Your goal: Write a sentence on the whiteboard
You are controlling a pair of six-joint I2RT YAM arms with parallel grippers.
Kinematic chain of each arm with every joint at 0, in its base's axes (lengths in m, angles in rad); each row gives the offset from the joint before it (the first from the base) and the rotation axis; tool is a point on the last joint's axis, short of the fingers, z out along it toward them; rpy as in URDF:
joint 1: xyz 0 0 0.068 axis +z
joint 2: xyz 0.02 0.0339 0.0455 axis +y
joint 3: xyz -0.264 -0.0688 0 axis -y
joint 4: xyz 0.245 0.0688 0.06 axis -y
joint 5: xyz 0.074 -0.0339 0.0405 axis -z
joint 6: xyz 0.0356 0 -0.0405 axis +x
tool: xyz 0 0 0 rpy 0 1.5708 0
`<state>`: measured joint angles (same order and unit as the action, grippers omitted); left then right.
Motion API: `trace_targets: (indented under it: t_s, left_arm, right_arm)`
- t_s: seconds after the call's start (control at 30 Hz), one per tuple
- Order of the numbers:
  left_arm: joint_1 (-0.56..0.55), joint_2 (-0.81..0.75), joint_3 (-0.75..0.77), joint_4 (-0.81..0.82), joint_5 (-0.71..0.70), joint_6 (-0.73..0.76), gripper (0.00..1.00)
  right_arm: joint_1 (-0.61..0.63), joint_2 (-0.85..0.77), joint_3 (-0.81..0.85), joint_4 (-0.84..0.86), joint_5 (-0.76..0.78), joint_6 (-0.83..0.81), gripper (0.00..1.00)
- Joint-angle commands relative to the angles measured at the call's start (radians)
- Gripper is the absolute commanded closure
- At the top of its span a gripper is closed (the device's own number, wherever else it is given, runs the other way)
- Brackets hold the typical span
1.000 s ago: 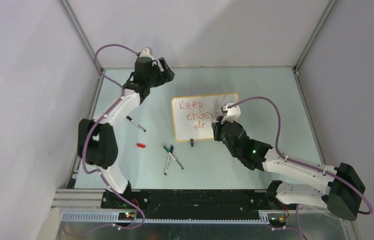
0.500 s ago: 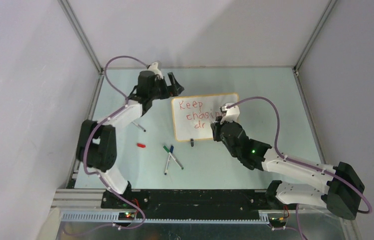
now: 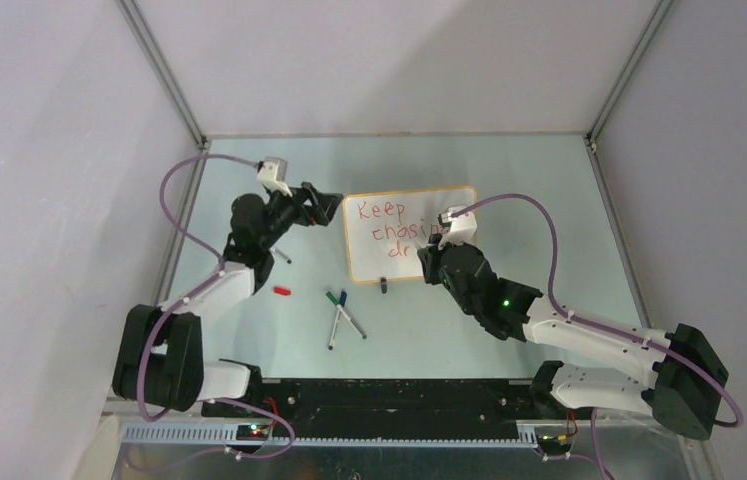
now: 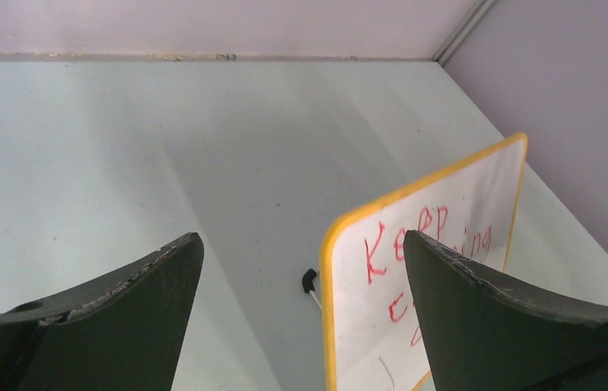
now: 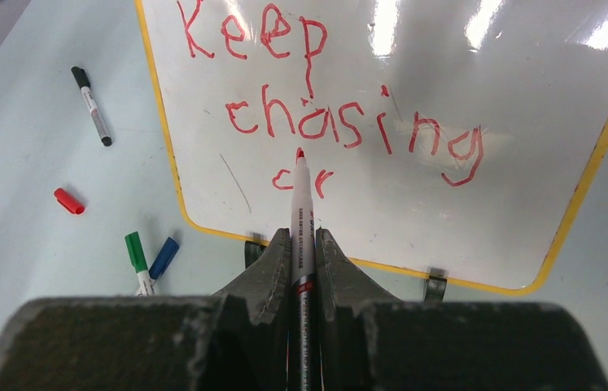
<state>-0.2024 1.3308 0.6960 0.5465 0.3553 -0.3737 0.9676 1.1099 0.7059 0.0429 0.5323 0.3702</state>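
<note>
The whiteboard (image 3: 429,205) stands tilted on the table, with the sentence (image 3: 394,228) in red reading "Keep chasing dr". My right gripper (image 3: 436,255) is shut on a red marker (image 5: 300,212). The marker's tip is just off the whiteboard (image 5: 463,73) near the "dr" of the sentence (image 5: 317,122). My left gripper (image 3: 324,205) hangs open just left of the board's top-left corner. In the left wrist view the left gripper (image 4: 300,244) is wide open, with the orange left edge of the whiteboard (image 4: 365,334) and the sentence (image 4: 375,252) showing between its fingers, apart from them.
A black marker (image 5: 91,106), a red cap (image 3: 282,291), a green marker (image 5: 136,251) and a blue marker (image 5: 164,257) lie on the table left of the board. Black clip feet (image 5: 435,287) hold the board's lower edge. Enclosure walls close in the table.
The left arm has swung down from the back-left corner toward the whiteboard's left edge, and its jaws have opened fully. The right arm and marker have stayed put.
</note>
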Motion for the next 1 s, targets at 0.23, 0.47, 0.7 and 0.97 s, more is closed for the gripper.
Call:
trace_targets:
  t_s: [0.23, 0.47, 0.7, 0.97]
  left_arm:
    - [0.005, -0.051, -0.199, 0.229, 0.019, -0.024, 0.01]
    - [0.012, -0.192, -0.181, -0.032, -0.072, 0.019, 0.01]
    - [0.012, -0.121, -0.152, -0.135, 0.033, 0.112, 0.01]
    - [0.032, 0.090, -0.070, 0.052, 0.372, -0.028, 0.01]
  right_arm:
    - [0.007, -0.029, 0.000, 0.013, -0.018, 0.019, 1.00]
    - [0.010, -0.037, -0.001, 0.007, -0.019, 0.019, 1.00]
    - [0.011, -0.054, -0.013, 0.018, -0.021, 0.019, 1.00]
    - [0.011, -0.071, -0.021, 0.018, -0.019, 0.017, 1.00]
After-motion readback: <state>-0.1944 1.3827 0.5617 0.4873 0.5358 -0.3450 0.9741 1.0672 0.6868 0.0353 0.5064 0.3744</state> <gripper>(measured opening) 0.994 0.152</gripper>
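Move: Roughly 5 cm to the left hand's right, 1 cm back and 11 cm below it is the middle of the whiteboard's left edge. The red cap lies on the table about 12 cm left, 9 cm back and 20 cm below that hand. From the right hand, which holds the red marker, the letters "dr" are about 9 cm ahead, 5 cm left and 6 cm down; "chasing" is some 11 cm ahead, 4 cm left and 3 cm below it. Sinking about 9 cm in two stages with a small rise between them, the left hand also comes back some 5 cm towards the whiteboard's left edge, then swings right as its fingers tip down and turn clockwise, roughly 15 degrees in all. Its wide-open fingers end facing the edge without closing. The right hand keeps the marker pinched and eases back about 1 cm, tip near the "dr". ##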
